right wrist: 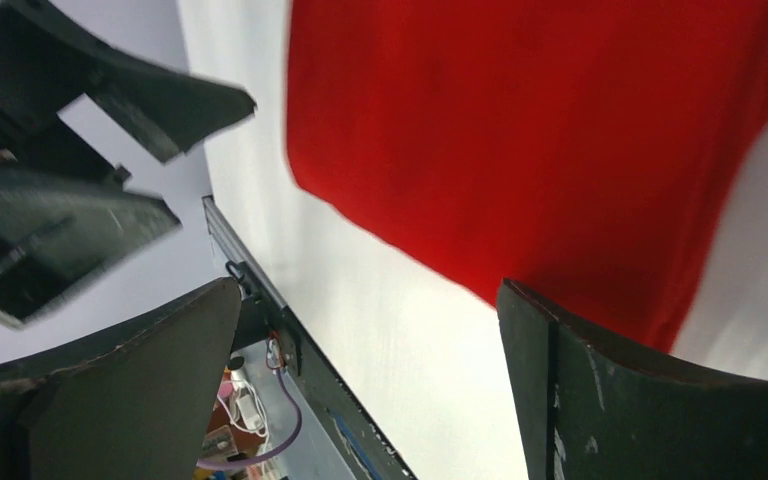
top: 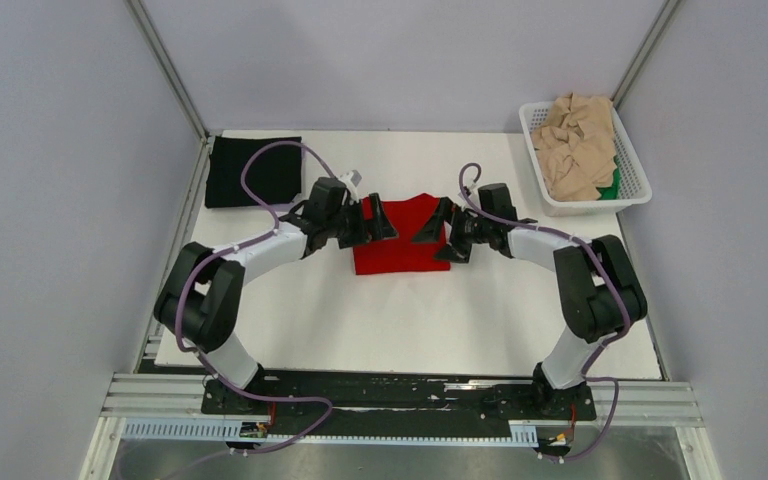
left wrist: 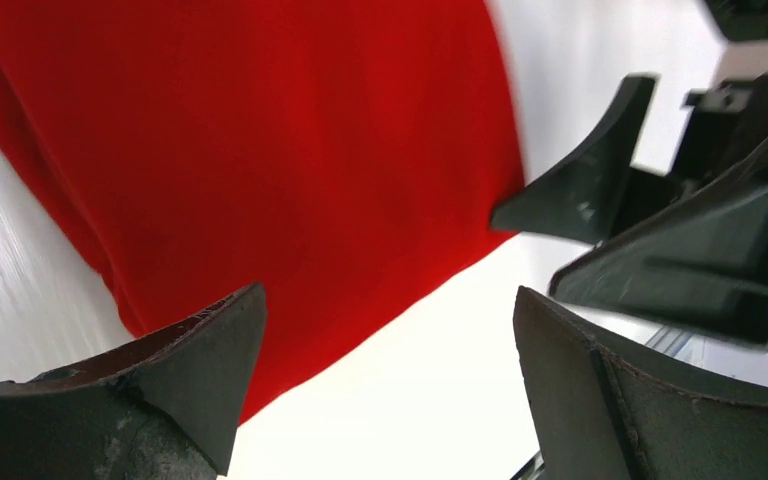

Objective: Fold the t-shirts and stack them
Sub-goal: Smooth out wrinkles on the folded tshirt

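Note:
A folded bright red t-shirt (top: pixel 400 240) lies flat at the middle of the white table (top: pixel 410 320); it fills both wrist views (left wrist: pixel 260 150) (right wrist: pixel 560 130). My left gripper (top: pixel 370 222) hangs open over its left edge, nothing between the fingers (left wrist: pixel 195 375). On the shirt's right edge my right gripper (top: pixel 442 236) stands open too, fingers (right wrist: pixel 600 390) empty. A folded black t-shirt (top: pixel 253 172) rests at the back left corner. Crumpled beige t-shirts (top: pixel 577 145) fill the white basket (top: pixel 632 190), with a bit of a green one (top: pixel 612 183) showing beneath.
The basket stands on the table's back right corner. Grey walls and metal posts close in the back and sides. The arm bases sit on a black rail (top: pixel 400 395) at the near edge.

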Motion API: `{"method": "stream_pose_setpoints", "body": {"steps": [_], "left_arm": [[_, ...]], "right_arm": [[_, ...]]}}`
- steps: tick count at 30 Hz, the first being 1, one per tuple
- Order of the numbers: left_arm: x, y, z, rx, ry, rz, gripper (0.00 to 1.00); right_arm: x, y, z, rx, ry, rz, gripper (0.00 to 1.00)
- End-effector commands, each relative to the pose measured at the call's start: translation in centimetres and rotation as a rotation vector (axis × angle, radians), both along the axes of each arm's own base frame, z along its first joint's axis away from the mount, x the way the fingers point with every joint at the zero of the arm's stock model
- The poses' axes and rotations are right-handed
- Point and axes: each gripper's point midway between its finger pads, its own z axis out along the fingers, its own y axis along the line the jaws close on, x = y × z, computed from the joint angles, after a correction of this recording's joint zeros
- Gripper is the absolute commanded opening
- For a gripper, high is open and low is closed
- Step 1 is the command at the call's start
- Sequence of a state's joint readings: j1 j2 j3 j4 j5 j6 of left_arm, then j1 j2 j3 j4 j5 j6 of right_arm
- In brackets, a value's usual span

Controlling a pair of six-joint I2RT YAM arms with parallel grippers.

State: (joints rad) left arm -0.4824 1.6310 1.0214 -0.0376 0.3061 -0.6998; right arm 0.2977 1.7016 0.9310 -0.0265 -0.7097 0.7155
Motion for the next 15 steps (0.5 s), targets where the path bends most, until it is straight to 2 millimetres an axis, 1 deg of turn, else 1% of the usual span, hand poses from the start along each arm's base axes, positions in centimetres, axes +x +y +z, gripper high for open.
{"method": "stream_pose_setpoints", "body": {"steps": [1, 2, 3, 4, 5, 6, 7, 8, 9, 10, 11, 12, 13, 14, 15], "left_arm": [[-2.7, 0.0, -5.2, -0.023, 0.132, -0.023, 1.0], [-3.1, 0.2, -6.2, -0.014, 0.153, -0.022, 1.0], [-4.1, 0.7, -7.5, -0.002, 0.182, -0.019, 1.0], [-4.6, 1.0, -8.3, 0.009, 0.199, -0.016, 1.0], [-5.3, 1.8, -9.4, 0.039, 0.225, -0.003, 1.0], [-5.6, 2.1, -9.8, 0.054, 0.232, 0.003, 1.0], [-6.3, 2.9, -10.6, 0.084, 0.252, 0.017, 1.0], [-6.5, 3.2, -10.6, 0.094, 0.251, 0.022, 1.0], [-7.2, 3.8, -11.2, 0.114, 0.266, 0.03, 1.0], [-7.3, 3.9, -10.7, 0.113, 0.252, 0.03, 1.0], [-8.0, 4.4, -11.0, 0.124, 0.261, 0.033, 1.0], [-8.0, 4.4, -10.1, 0.116, 0.234, 0.033, 1.0], [-9.0, 5.0, -10.5, 0.132, 0.26, 0.031, 1.0], [-9.2, 5.0, -9.4, 0.121, 0.232, 0.025, 1.0], [-10.1, 5.3, -9.5, 0.133, 0.247, 0.022, 1.0]], "right_arm": [[0.0, -1.5, -4.7, -0.053, 0.079, -0.081, 1.0], [-0.6, -1.9, -5.8, -0.07, 0.102, -0.088, 1.0], [-1.3, -2.2, -6.6, -0.087, 0.123, -0.095, 1.0], [-2.0, -2.6, -7.3, -0.105, 0.137, -0.104, 1.0], [-2.8, -3.1, -7.9, -0.123, 0.152, -0.112, 1.0], [-3.5, -3.4, -8.3, -0.136, 0.162, -0.119, 1.0], [-4.1, -3.6, -8.5, -0.145, 0.169, -0.126, 1.0], [-4.7, -3.9, -8.7, -0.149, 0.178, -0.13, 1.0], [-5.4, -4.0, -8.8, -0.152, 0.185, -0.128, 1.0], [-5.9, -4.1, -8.8, -0.153, 0.188, -0.127, 1.0], [-6.4, -4.1, -8.7, -0.152, 0.187, -0.123, 1.0], [-7.0, -4.0, -8.5, -0.153, 0.187, -0.117, 1.0], [-7.5, -4.0, -8.3, -0.151, 0.187, -0.112, 1.0], [-7.9, -3.7, -7.8, -0.147, 0.18, -0.103, 1.0], [-8.2, -3.4, -7.0, -0.141, 0.156, -0.091, 1.0]]}}
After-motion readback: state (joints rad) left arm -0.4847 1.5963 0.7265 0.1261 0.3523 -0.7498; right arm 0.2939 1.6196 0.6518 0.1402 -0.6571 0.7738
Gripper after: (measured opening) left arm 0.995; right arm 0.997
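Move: The red folded t-shirt spreads below and between the hands, its middle some 4 cm right of the left hand, 2 cm ahead and 8 cm down. From the right hand the middle is about 5 cm left, 4 cm ahead and 6 cm down. The black shirt stack stands roughly 28 cm left of the left hand and 20 cm farther out; the white basket is some 36 cm right of the right hand and 23 cm ahead. Down first, then back: both hands, jaws staying wide open, sink onto the near part of the red t-shirt, the left by about 7 cm, the right by some 4.5 cm. They draw back about 5 cm towards the base, spreading outwards a little, each bringing one fingertip onto the cloth near its own near corner. ##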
